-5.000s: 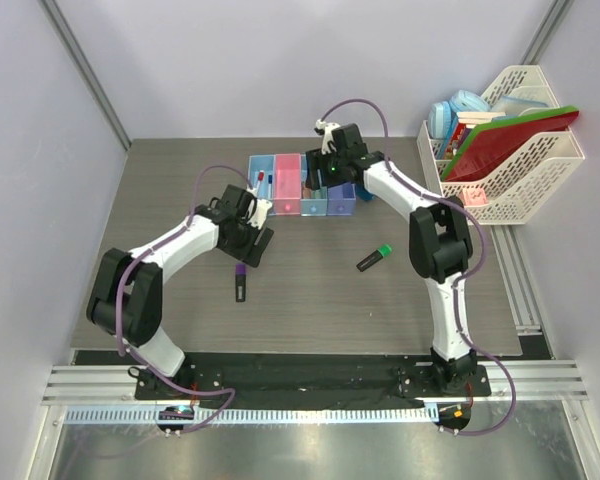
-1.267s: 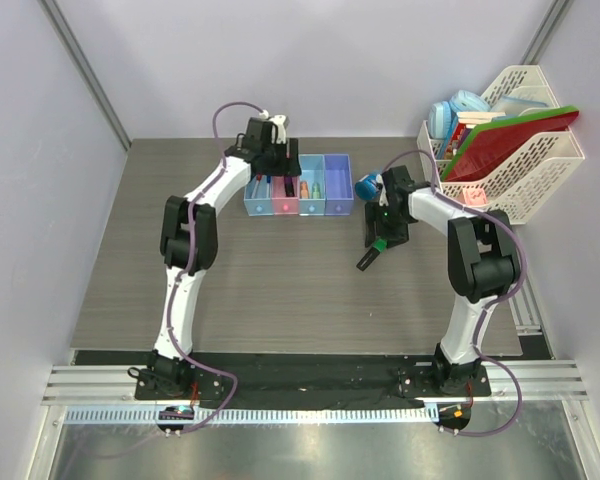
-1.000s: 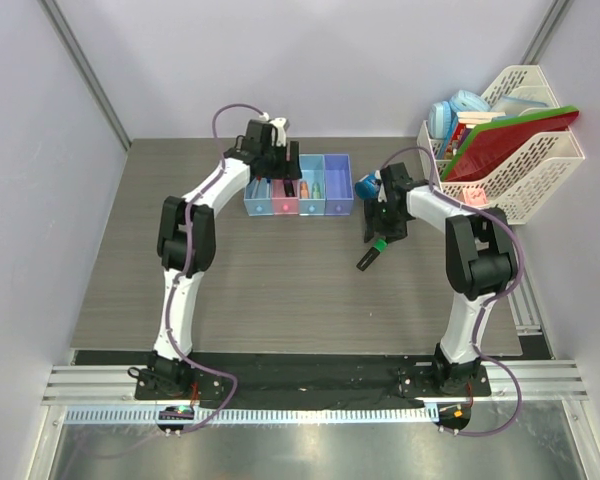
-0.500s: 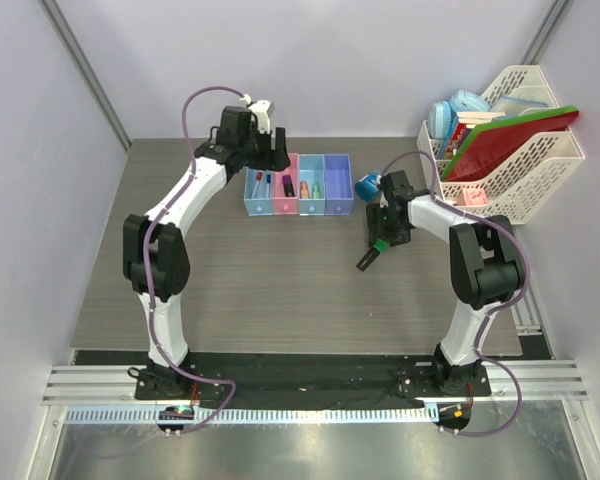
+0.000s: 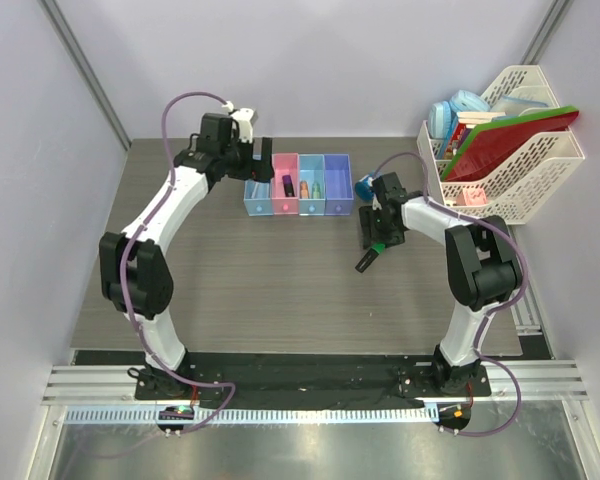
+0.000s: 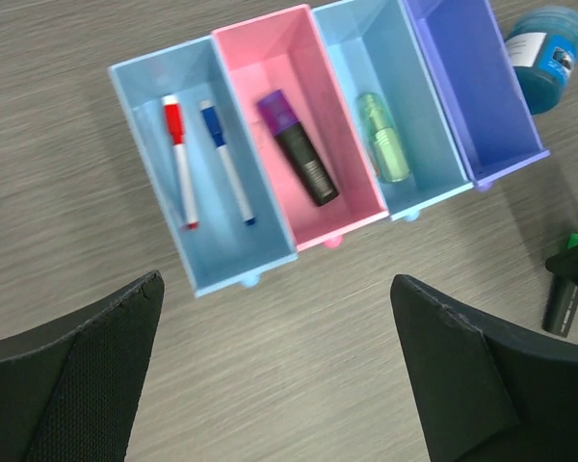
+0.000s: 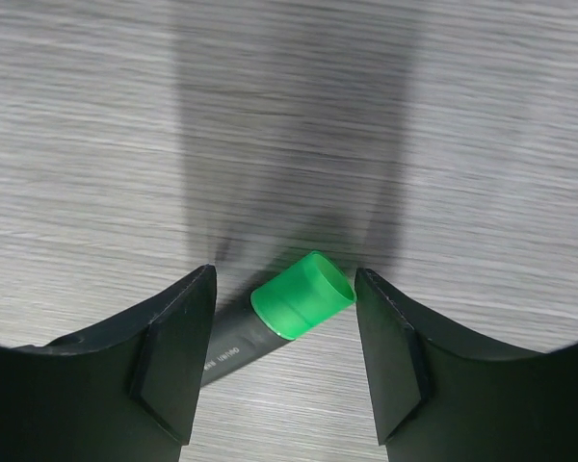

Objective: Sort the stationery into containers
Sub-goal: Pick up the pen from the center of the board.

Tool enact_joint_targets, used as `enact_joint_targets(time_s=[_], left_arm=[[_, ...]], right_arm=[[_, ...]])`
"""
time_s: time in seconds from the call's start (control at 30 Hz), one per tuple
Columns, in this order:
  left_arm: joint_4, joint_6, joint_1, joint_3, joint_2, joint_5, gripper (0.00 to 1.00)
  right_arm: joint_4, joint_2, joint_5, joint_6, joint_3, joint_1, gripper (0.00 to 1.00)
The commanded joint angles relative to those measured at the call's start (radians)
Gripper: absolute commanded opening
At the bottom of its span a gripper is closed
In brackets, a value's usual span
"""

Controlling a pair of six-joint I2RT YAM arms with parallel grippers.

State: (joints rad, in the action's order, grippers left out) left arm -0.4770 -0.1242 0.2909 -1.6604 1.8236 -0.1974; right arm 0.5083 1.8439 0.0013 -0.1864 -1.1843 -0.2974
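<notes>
The containers (image 5: 300,186) form a row of four bins at the back of the table. In the left wrist view the first light blue bin (image 6: 197,183) holds a red-capped pen (image 6: 180,159) and a blue-capped pen (image 6: 225,162). The pink bin holds the purple highlighter (image 6: 297,160), the third a pale-green bit (image 6: 385,149), and the purple-blue bin (image 6: 472,87) shows nothing inside. My left gripper (image 5: 254,168) (image 6: 279,385) hangs open over the row's left end. The green highlighter (image 5: 372,256) (image 7: 294,298) lies on the table, its cap between the open jaws of my right gripper (image 5: 380,237) (image 7: 284,337), the cap's end right at the right finger. The blue roll (image 5: 365,187) (image 6: 547,46) lies right of the bins.
A big white lattice rack (image 5: 528,196) stands at the back right with a red folder (image 5: 490,150), a green folder and blue items in it. Grey walls close the table on the left and at the back.
My left gripper has drawn back leftward from over the pink bin and opened wide. The purple highlighter lies in that bin. The right gripper has moved down to the green highlighter.
</notes>
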Motion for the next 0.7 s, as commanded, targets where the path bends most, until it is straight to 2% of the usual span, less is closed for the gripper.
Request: enact_joint_targets(time_s=[0.0, 0.23, 0.43, 0.57, 0.67], left_arm=[[-0.005, 0.026, -0.035, 0.045, -0.107, 0.056, 1.0], [-0.015, 0.021, -0.078, 0.088, -0.155, 0.062, 1.0], [-0.025, 0.023, -0.098, 0.134, -0.205, 0.049, 1.0], [-0.037, 0.031, -0.11, 0.162, -0.231, 0.047, 1.0], [-0.045, 0.046, -0.114, 0.182, -0.25, 0.049, 1.0]], right_arm=[[0.027, 0.066, -0.058, -0.016, 0.02, -0.039, 0.64], [0.016, 0.037, -0.057, -0.015, 0.046, -0.039, 0.64], [0.018, 0.077, -0.063, -0.012, 0.017, -0.055, 0.64], [0.038, 0.066, -0.006, -0.016, 0.0, -0.069, 0.64], [0.032, -0.014, 0.052, -0.012, 0.055, -0.052, 0.66]])
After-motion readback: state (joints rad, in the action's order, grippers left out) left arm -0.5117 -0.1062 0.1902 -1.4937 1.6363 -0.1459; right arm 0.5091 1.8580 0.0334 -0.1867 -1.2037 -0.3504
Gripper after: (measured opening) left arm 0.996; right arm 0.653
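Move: The pen lies on the board right at the right hand's fingertips: its green cap is between them, and its middle is about 3 cm back, 2 cm left and 1 cm below. From the same hand, the blue jar stands some 14 cm ahead and 1 cm left, and the purple compartment roughly 14 cm ahead and 9 cm left. From the left hand, the pen lies about 27 cm right, 15 cm back and 20 cm below. Level to its left, about 1.5 cm and most of that at once, the right hand creeps low over the board, its part-open fingers still astride the green cap, the right finger bearing on the cap's end and pushing it along; the fingers don't close. The left hand, empty and wide open, retreats left some 7 cm and back 3 cm from the compartments, turning slightly counter-clockwise. ##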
